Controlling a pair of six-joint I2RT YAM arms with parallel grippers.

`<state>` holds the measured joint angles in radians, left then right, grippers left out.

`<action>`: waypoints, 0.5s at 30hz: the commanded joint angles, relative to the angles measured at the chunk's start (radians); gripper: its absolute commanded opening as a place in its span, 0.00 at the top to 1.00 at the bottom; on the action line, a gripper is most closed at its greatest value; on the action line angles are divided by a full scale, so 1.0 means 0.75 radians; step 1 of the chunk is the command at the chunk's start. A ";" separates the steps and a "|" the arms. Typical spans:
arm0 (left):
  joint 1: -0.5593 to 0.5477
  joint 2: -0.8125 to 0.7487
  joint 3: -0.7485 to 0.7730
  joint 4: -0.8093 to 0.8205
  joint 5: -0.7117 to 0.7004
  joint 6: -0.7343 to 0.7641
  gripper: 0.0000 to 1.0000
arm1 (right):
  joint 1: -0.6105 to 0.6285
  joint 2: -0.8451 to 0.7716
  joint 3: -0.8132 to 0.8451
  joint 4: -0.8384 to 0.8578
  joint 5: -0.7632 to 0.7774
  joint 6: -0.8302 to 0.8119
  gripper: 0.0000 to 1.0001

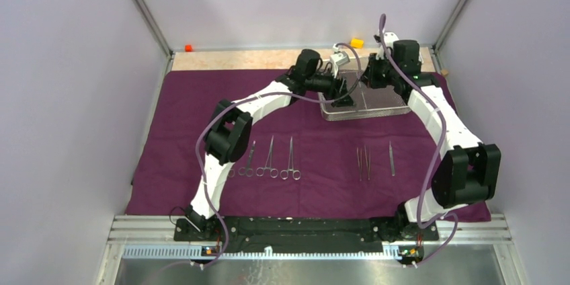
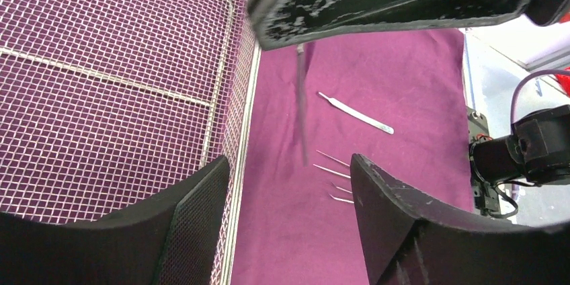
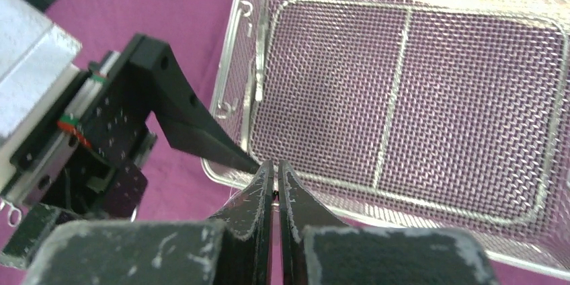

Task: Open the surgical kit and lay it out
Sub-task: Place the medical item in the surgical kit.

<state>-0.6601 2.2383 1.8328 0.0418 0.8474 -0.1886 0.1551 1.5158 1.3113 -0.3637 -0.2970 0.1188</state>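
Observation:
The dark purple cloth (image 1: 309, 144) lies spread flat. The silver wire-mesh tray (image 1: 376, 105) stands on it at the back right, and its mesh floor (image 3: 417, 90) looks bare. Four ring-handled tools (image 1: 270, 158) lie in a row at front left. Tweezers (image 1: 363, 163) and one more slim tool (image 1: 392, 158) lie at front right. My left gripper (image 1: 348, 90) is open and empty at the tray's left rim (image 2: 235, 164), jaws wide (image 2: 289, 159). My right gripper (image 1: 372, 75) is shut (image 3: 275, 164) on a slim steel instrument (image 2: 302, 103) that hangs down beside the tray.
A small orange block (image 1: 189, 48) and a yellow block (image 1: 357, 43) sit at the back edge, on a bare wooden strip (image 1: 235, 60) behind the cloth. A white camera mount sits on the left wrist. Enclosure walls stand close on both sides.

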 commanded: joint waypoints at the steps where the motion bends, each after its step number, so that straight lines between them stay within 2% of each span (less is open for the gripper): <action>1: 0.024 -0.155 -0.009 -0.046 -0.012 0.117 0.25 | 0.009 -0.146 0.021 -0.148 0.103 -0.169 1.00; 6: 0.054 -0.258 -0.072 -0.138 -0.027 0.221 0.13 | -0.018 -0.233 -0.008 -0.374 0.164 -0.333 1.00; 11: 0.067 -0.382 -0.198 -0.200 -0.146 0.382 0.02 | -0.154 -0.262 -0.084 -0.560 0.147 -0.457 1.00; 15: 0.111 -0.474 -0.322 -0.164 -0.216 0.399 0.01 | -0.266 -0.257 -0.198 -0.605 0.152 -0.531 1.00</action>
<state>-0.6025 1.9770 1.6650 -0.0891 0.7540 0.0437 0.0154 1.3293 1.2308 -0.7200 -0.2031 -0.1879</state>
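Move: The right gripper, already holding the medical item above the tray, has its spot on bare cloth about 16 cm back, 14 cm right and 20 cm below. The scalpel lies about 17 cm back and 6 cm right of this hand, and the forceps 18 cm back and 4 cm left. The tray's middle is about 5 cm ahead and 3 cm left. From the left gripper the cloth spot is roughly 13 cm back and 24 cm right. Carry the item in the closed right gripper about 9 cm right and 8 cm back, off the tray towards the cloth beside the scalpel. Rise slightly, then sink to a little below the start, turning the fingers some 20 degrees to point more steeply down. Meanwhile draw the emptied left gripper left and up, opening its fingers fully. ##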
